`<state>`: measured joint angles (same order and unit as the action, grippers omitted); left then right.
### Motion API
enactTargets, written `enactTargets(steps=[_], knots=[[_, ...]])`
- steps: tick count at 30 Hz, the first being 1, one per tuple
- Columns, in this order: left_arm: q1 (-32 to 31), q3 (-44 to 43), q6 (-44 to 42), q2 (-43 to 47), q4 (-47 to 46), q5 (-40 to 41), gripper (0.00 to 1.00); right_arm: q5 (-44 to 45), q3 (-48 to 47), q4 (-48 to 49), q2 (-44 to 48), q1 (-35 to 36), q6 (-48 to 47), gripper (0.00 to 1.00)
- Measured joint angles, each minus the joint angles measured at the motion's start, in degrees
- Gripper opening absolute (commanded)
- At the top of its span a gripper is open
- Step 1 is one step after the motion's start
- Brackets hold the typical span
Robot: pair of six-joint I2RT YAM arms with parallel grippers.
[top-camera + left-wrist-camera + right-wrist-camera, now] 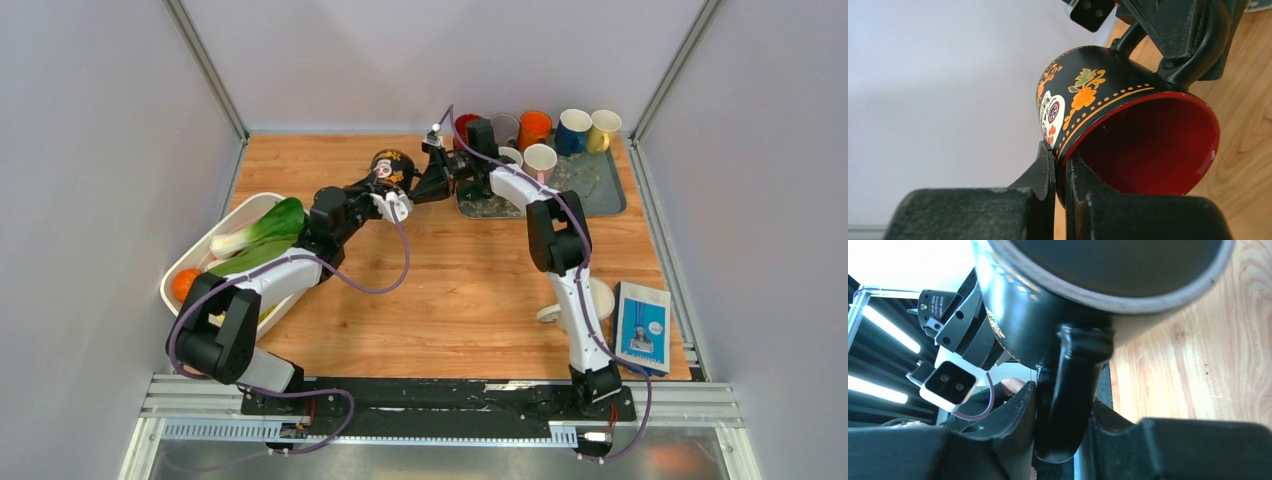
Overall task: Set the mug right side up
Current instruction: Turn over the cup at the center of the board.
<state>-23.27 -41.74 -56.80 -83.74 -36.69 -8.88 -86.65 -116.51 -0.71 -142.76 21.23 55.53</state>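
Note:
A black mug point(392, 165) with orange flowers and a red inside point(1148, 145) hangs tilted above the back middle of the table, its mouth turned toward the left wrist camera. My left gripper point(1060, 160) is shut on the mug's rim, one finger outside the wall and one inside. In the top view that left gripper point(388, 185) reaches the mug from the front left. My right gripper point(1064, 395) comes from the right point(415, 180) and is opening around the mug's black handle point(1070, 390), which sits between its two fingers.
A grey tray point(600, 195) at the back right holds several upright mugs point(535, 128). A white basket point(230, 215) with bok choy point(265, 235) and an orange fruit point(184, 284) stands at the left. A blue-and-white box point(640, 325) lies at the front right.

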Motion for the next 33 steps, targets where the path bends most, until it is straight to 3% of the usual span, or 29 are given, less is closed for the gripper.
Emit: enactTargets(steps=[12,28,33], knots=[[3.37,-3.98,18.82,4.79,18.53,-0.28,0.0,-1.64,-0.79,3.93,0.26,0.0,-4.35,0.99],[6.4,-7.58,31.08,10.03,39.1,-10.56,0.0,3.17,-7.72,4.55,4.94,-1.51,-14.29,1.0],[7.06,-7.63,33.59,10.19,41.11,-12.61,0.0,13.4,-10.19,0.28,10.73,-1.4,-21.92,1.0]])
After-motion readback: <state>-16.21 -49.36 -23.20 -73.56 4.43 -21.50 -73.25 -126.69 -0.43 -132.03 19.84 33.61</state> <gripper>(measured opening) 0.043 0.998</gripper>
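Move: The black mug hangs in the air between both hands. From the left fingers, shut on its rim, its middle is about 4 cm ahead and 3 cm to the right, roughly level; from the right fingers, on its handle, some 4 cm ahead and 5 cm left. On the tray, about 15 cm lower, the red mug stands roughly 20 cm ahead and 20 cm right of the left hand, the green mug some 12 cm ahead and 22 cm right of it. Open the right gripper wide to let go of the black mug's handle, then lift it clear, about 13 cm up and a little forward, rolling the wrist. Keep the left pinch on the rim and carry the mug away from the right hand, first left, then mostly back and down, about 7 cm back in all, tipping the fingers down some 40 degrees. ##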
